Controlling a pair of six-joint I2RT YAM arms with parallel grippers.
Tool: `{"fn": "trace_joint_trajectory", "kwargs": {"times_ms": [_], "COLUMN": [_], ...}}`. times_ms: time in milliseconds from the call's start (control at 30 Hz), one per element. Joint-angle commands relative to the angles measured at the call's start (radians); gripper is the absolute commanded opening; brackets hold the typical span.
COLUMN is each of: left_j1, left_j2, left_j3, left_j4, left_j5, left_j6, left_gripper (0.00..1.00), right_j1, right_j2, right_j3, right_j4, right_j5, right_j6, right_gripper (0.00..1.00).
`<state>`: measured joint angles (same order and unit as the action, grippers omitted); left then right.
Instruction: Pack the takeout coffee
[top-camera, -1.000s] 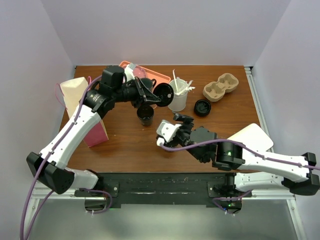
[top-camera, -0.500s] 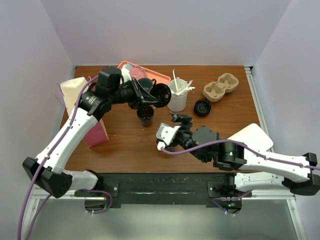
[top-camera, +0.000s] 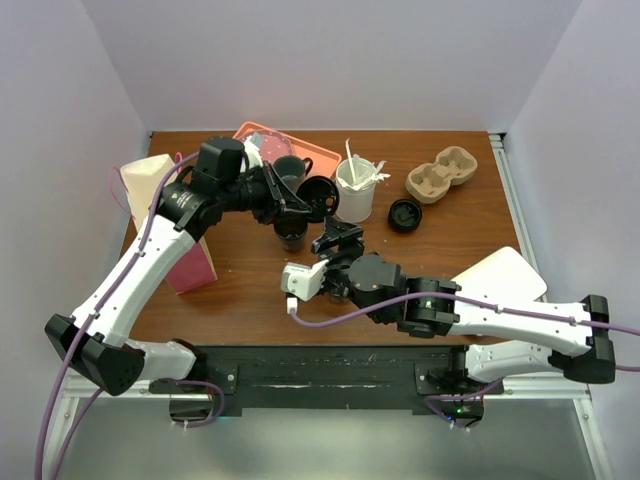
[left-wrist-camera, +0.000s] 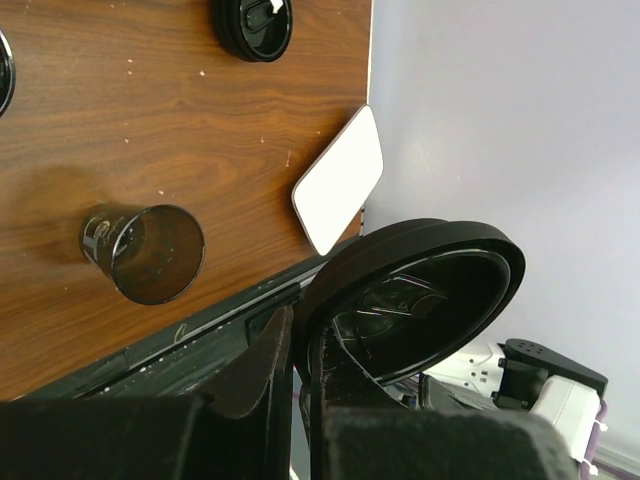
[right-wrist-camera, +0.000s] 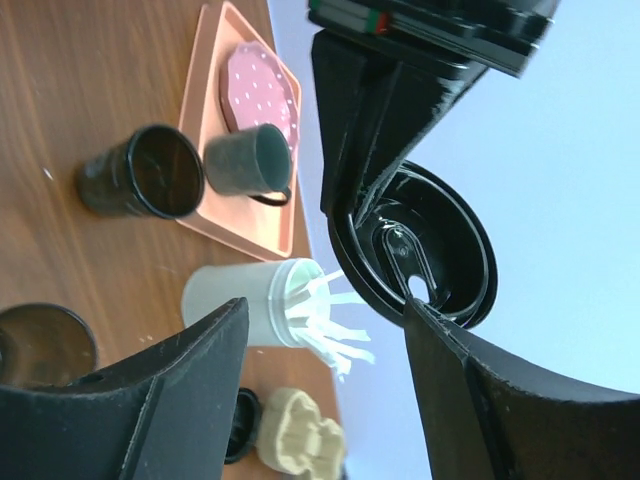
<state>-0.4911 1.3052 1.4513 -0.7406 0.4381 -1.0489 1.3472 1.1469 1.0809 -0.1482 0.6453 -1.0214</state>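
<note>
The takeout coffee cup (left-wrist-camera: 145, 252) is black with pale marks on its side. It stands open and lidless near the table's front edge, and its rim (right-wrist-camera: 40, 345) shows beside my right gripper's finger. In the top view my right gripper hides it. My left gripper (top-camera: 303, 195) is shut on the edge of a round black lid (top-camera: 320, 195) and holds it on edge in the air (left-wrist-camera: 430, 290). My right gripper (top-camera: 335, 238) is open and empty, its fingers framing that lid (right-wrist-camera: 425, 250) from the front.
A plain black cup (top-camera: 292, 232) stands below the held lid. An orange tray (top-camera: 318, 152) with a dark mug (right-wrist-camera: 250, 160) is behind it. A clear cup of white stirrers (top-camera: 355, 195), a second lid (top-camera: 404, 213), a pulp carrier (top-camera: 445, 172), a paper bag (top-camera: 165, 215) and a white board (top-camera: 505, 272) are also here.
My right arm has swung left and a little toward the back, bringing its open gripper close to the held lid. The left gripper with the lid shifted slightly.
</note>
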Motion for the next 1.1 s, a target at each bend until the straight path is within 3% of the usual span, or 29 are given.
{"fn": "trace_joint_trajectory", "kwargs": {"times_ms": [0, 300, 500, 567, 600, 633, 833, 1000, 1067], "left_j1": [0.006, 0.006, 0.006, 0.006, 0.008, 0.009, 0.04, 0.049, 0.051], "left_j2": [-0.003, -0.03, -0.043, -0.049, -0.05, -0.047, -0.008, -0.024, -0.059], "left_j3": [0.053, 0.02, 0.02, 0.026, 0.038, 0.05, 0.207, 0.219, 0.183], "left_j4": [-0.051, -0.065, -0.03, 0.009, 0.024, 0.033, 0.014, 0.092, 0.171], "left_j5": [0.068, 0.094, 0.117, 0.122, 0.117, 0.11, -0.047, -0.281, -0.273], "left_j6": [0.029, 0.038, 0.046, 0.041, 0.041, 0.043, 0.16, 0.403, 0.496], "left_gripper": [0.0, 0.0, 0.0, 0.05, 0.11, 0.26, 0.68, 0.69, 0.69], "right_j1": [0.003, 0.004, 0.004, 0.003, 0.004, 0.003, 0.007, 0.001, -0.032], "right_j2": [0.01, 0.085, 0.117, 0.122, 0.126, 0.132, 0.132, 0.05, 0.028], "right_j3": [0.019, 0.008, 0.024, 0.05, 0.063, 0.109, 0.273, 0.287, 0.289], "right_j4": [0.042, 0.059, 0.078, 0.05, 0.032, 0.0, -0.238, -0.268, -0.264], "right_j5": [0.089, 0.139, 0.165, 0.154, 0.143, 0.131, -0.017, -0.208, -0.322], "right_j6": [-0.137, -0.232, -0.236, -0.198, -0.168, -0.087, 0.35, 0.682, 0.812], "right_gripper": [0.65, 0.54, 0.26, 0.19, 0.17, 0.14, 0.1, 0.1, 0.1]}}
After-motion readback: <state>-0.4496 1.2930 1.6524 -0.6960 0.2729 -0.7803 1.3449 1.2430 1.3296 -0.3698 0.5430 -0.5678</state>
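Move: The black lid hangs by its rim from the left gripper, its middle about 2 cm ahead, 2 cm right of and 2 cm above that hand. From the open right gripper it lies roughly 6 cm ahead, 2 cm left and 1 cm higher. Well below the right gripper, some 18 cm down, one cup stands about 2 cm back and 1 cm right, another cup 10 cm ahead and 11 cm left, and the straw cup 18 cm ahead and 4 cm left. Slide the right gripper about 2 cm forward and slightly left onto the lid, easing the left gripper a little down and back, and pinch the rim with the right fingers. Then open the left fingers wide and pull that hand up some 9 cm, forward and left, off the lid, tilting it; draw the right back, left and up, rolling its wrist. ##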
